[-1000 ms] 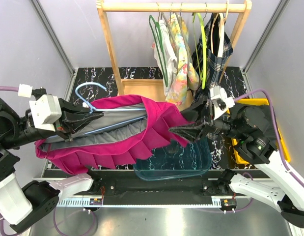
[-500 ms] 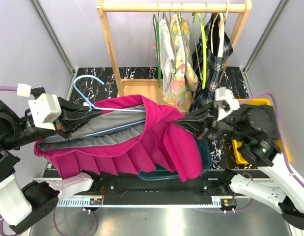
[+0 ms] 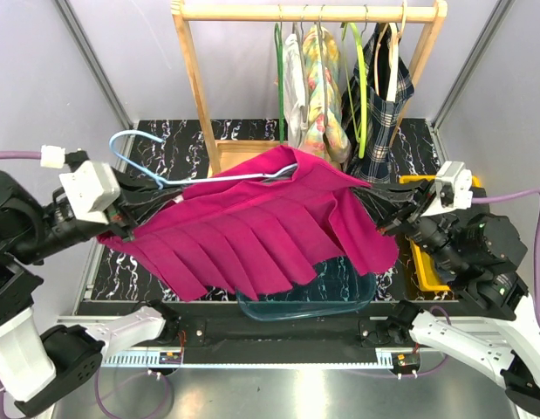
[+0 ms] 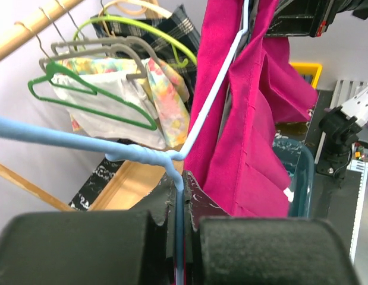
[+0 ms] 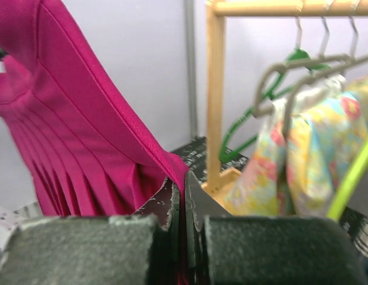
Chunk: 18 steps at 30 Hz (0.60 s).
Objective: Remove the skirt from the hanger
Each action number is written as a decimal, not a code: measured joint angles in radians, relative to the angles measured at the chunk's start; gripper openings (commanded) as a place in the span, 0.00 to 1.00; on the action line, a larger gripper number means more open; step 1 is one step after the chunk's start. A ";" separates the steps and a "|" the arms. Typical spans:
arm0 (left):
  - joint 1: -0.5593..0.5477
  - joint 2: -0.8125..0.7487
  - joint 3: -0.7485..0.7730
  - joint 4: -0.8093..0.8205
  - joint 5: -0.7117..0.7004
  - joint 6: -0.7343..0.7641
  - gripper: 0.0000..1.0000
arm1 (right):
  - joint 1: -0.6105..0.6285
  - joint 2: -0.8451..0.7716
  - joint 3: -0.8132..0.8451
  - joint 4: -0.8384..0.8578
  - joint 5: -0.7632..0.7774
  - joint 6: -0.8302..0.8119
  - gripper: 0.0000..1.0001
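Note:
A magenta pleated skirt [image 3: 252, 227] is stretched flat between my two arms above the table. The light-blue wire hanger [image 3: 139, 140] pokes out of the skirt's left end, its far tip showing at the skirt's upper edge [image 3: 287, 172]. My left gripper [image 3: 156, 196] is shut on the hanger's blue wire [image 4: 181, 196], just below the twisted neck. My right gripper [image 3: 383, 194] is shut on the skirt's waistband [image 5: 172, 169]; the fabric is pinched between its black fingers [image 5: 198, 205]. The skirt [image 4: 255, 119] hangs right of the wire in the left wrist view.
A wooden rack [image 3: 200, 96] stands at the back with green hangers [image 3: 278, 70], a floral garment [image 3: 322, 96] and a plaid garment [image 3: 379, 105]. A teal bin [image 3: 339, 292] sits below the skirt. A yellow bin [image 3: 422, 262] lies at the right.
The right gripper has shut on the skirt's edge and pulled it right. The skirt has spread flat, covering the grey lining, and the hanger end now shows at its top edge.

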 measured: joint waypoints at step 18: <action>-0.013 -0.100 -0.033 0.124 -0.138 0.026 0.00 | -0.003 -0.149 -0.121 -0.081 0.393 -0.012 0.00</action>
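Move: The left hand grips the blue hanger's neck and the right pinches the skirt's far end. The skirt's middle lies some 13 cm right of the left hand, level fore and aft, 10 below. From the right hand that middle is about 16 cm left, 4 back and 7 below; the teal bin is 5 cm left, level fore and aft, 45 below; the floral garment is 22 cm ahead, 3 left, 20 below. The right hand keeps its pinch on the skirt's end and pulls it quickly to the right and away from the left hand, about 7 cm, sinking some 4 cm and easing forward a little while it turns roughly 20 degrees clockwise, with a slight rebound at the end. The left hand keeps the hanger shut in its fingers, first creeps forward about 1 cm, then pulls the other way, up and to the left by some 3 cm each and a little back, tilting about 10 degrees. ##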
